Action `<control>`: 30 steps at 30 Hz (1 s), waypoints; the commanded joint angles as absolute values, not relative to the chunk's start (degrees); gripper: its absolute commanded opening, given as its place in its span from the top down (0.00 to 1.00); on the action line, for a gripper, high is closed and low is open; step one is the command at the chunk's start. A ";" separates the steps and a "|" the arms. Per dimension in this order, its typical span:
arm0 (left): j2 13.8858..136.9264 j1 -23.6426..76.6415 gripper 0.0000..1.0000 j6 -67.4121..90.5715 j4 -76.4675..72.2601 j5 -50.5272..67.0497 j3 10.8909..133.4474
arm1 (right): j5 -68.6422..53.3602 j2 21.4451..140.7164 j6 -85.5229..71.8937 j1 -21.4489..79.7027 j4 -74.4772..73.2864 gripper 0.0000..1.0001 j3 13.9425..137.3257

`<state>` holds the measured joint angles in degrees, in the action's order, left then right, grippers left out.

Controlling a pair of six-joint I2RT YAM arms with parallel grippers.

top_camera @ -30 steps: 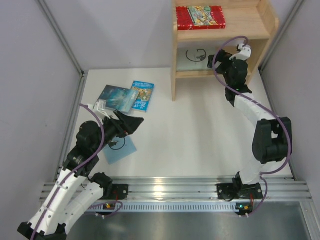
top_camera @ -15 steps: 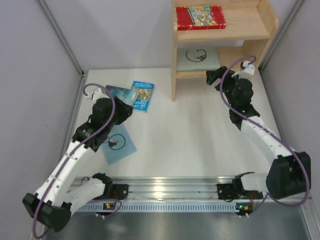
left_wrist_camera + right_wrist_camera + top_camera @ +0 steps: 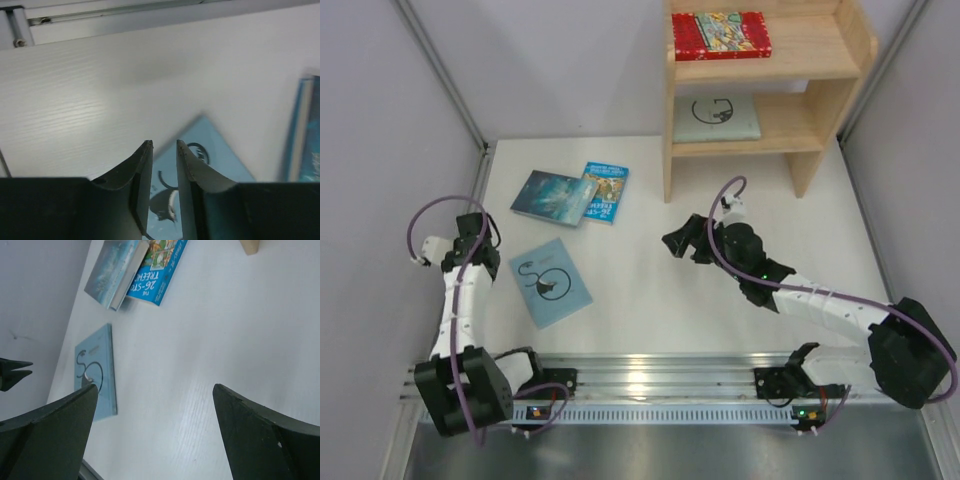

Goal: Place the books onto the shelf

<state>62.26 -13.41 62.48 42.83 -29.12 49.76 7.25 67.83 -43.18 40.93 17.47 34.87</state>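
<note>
The shelf (image 3: 820,95) stands at the back right. A red book (image 3: 720,33) lies on its top tier and a pale blue-green book (image 3: 717,118) on its lower tier. On the table lie a dark teal book (image 3: 550,193) (image 3: 110,270), a bright blue book (image 3: 604,192) (image 3: 159,270) and another pale blue-green book (image 3: 552,282) (image 3: 220,160) (image 3: 95,372). My left gripper (image 3: 480,240) (image 3: 164,142) hovers left of that pale book, with only a narrow gap between its jaws and nothing in it. My right gripper (image 3: 682,240) (image 3: 155,386) hangs wide open and empty over mid-table.
Grey walls close in the table on the left, back and right. A metal rail (image 3: 650,378) runs along the near edge. The shelf's left side panel (image 3: 669,150) reaches down to the table near the right arm.
The right arm drew out of the shelf's lower tier and swung down to mid-table. The left arm pulled back from the teal book toward the left edge, its jaws narrowing.
</note>
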 commanded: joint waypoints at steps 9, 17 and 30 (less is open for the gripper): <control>77.69 -18.98 1.00 60.57 38.33 -26.73 45.35 | 0.53 67.68 -39.82 42.28 20.04 0.02 33.58; 81.56 -19.07 1.00 50.37 25.06 -16.45 44.20 | -2.10 69.69 -40.16 38.94 23.02 0.01 30.06; 88.51 -16.36 1.00 42.63 24.61 2.36 42.89 | -4.66 66.09 -39.64 36.30 20.22 0.01 28.65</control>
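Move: The pale blue book lies about 11 cm to the left hand's right, level with it fore and aft and some 13 cm below. Beyond that book, from the left hand, the ocean book is about 20 cm ahead and 12 cm right, and the treehouse book about 21 cm ahead and 24 cm right, both near table height. From the right hand the pale blue book is some 31 cm left, 6 cm back and 17 cm below. Left hand shuts, drops about 12 cm, pushes forward-right against the book's left edge; open right sinks 5 cm. ##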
